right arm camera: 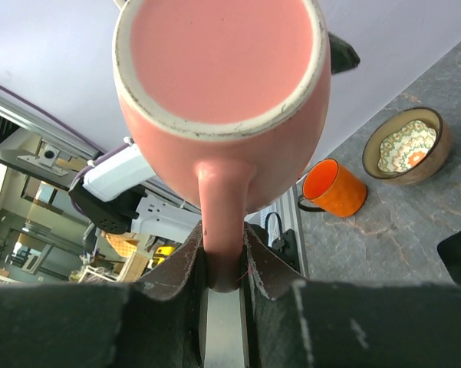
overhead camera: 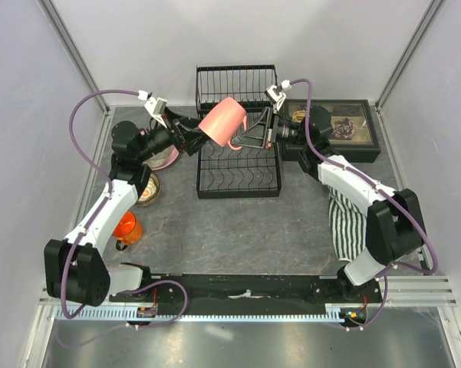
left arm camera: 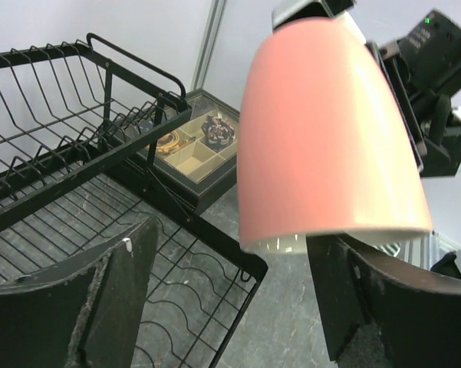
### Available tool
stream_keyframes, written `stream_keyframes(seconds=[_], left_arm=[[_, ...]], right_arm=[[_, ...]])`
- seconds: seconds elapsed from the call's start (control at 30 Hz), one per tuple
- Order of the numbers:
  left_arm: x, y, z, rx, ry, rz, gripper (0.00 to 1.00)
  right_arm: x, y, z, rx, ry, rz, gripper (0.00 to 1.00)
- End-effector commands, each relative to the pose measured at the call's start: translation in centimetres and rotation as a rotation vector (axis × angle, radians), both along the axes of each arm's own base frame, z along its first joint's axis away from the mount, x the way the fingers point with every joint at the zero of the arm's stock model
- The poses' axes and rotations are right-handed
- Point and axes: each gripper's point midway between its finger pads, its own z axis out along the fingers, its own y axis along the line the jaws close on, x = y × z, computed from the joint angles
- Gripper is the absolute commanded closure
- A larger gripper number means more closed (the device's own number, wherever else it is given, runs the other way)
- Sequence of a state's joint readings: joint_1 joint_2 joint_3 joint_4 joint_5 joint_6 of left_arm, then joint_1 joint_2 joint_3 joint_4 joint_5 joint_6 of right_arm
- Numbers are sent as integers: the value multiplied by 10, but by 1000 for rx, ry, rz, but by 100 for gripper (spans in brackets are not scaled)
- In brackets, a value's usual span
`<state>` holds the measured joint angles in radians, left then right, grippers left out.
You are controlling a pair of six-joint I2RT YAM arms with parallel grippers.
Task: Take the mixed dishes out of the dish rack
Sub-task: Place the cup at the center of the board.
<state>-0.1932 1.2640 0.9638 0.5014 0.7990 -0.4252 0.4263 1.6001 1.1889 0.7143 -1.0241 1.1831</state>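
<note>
My right gripper is shut on the handle of the pink mug, which hangs tilted above the black wire dish rack. In the top view the pink mug sits between my right gripper and my left gripper. The left gripper stands open just beside the pink mug, its mouth facing the fingers. The rack shows no dishes. On the table to the left lie a pink plate, a brown patterned bowl and an orange mug.
A dark compartmented tray of trinkets stands right of the rack, behind my right arm. A striped cloth lies at the right, near that arm's base. The right wrist view also shows the orange mug and the brown bowl.
</note>
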Motion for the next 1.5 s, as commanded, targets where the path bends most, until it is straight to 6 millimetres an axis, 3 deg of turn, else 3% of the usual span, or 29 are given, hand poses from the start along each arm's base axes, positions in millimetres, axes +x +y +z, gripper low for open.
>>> stream_keyframes(seconds=[0.0, 0.57, 0.83, 0.87, 1.0, 1.27, 1.47], left_arm=[[8, -3, 33, -63, -45, 17, 20], [5, -19, 36, -145, 33, -47, 52], [2, -20, 40, -164, 47, -66, 94], [2, -20, 41, -167, 49, -67, 98], [-1, -20, 42, -167, 47, -72, 98], [3, -12, 40, -160, 46, -44, 99], [10, 3, 43, -169, 40, 1, 98]], right_arm=[[-8, -3, 27, 73, -131, -18, 100], [-22, 18, 22, 97, -119, 29, 99], [-24, 22, 15, 90, -104, 34, 95], [-24, 23, 13, 88, -100, 36, 93], [-24, 23, 10, 79, -100, 34, 82], [-28, 20, 8, 57, -101, 37, 40], [-36, 17, 4, 43, -111, 48, 31]])
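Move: The pink cup hangs in the air, rim down-left, its handle already between the right fingers. Its middle is about 6 cm right of the open left gripper, 2 cm ahead and 5 cm higher; from the right gripper it is about 3 cm ahead, 3 cm left and 4 cm up. From the left gripper, the dish rack's lower tray lies some 10 cm right, 6 cm ahead and 29 cm below, and the patterned bowl 18 cm left, 3 cm back and 32 cm below. Ease the left gripper about 2 cm right to the cup's near rim while the right one carries the cup some 2 cm left to meet it. Close the left fingers to pinch the rim wall, then open the right fingers off the handle and draw that hand back about 1.5 cm, as the left hand starts back left about 1 cm. ##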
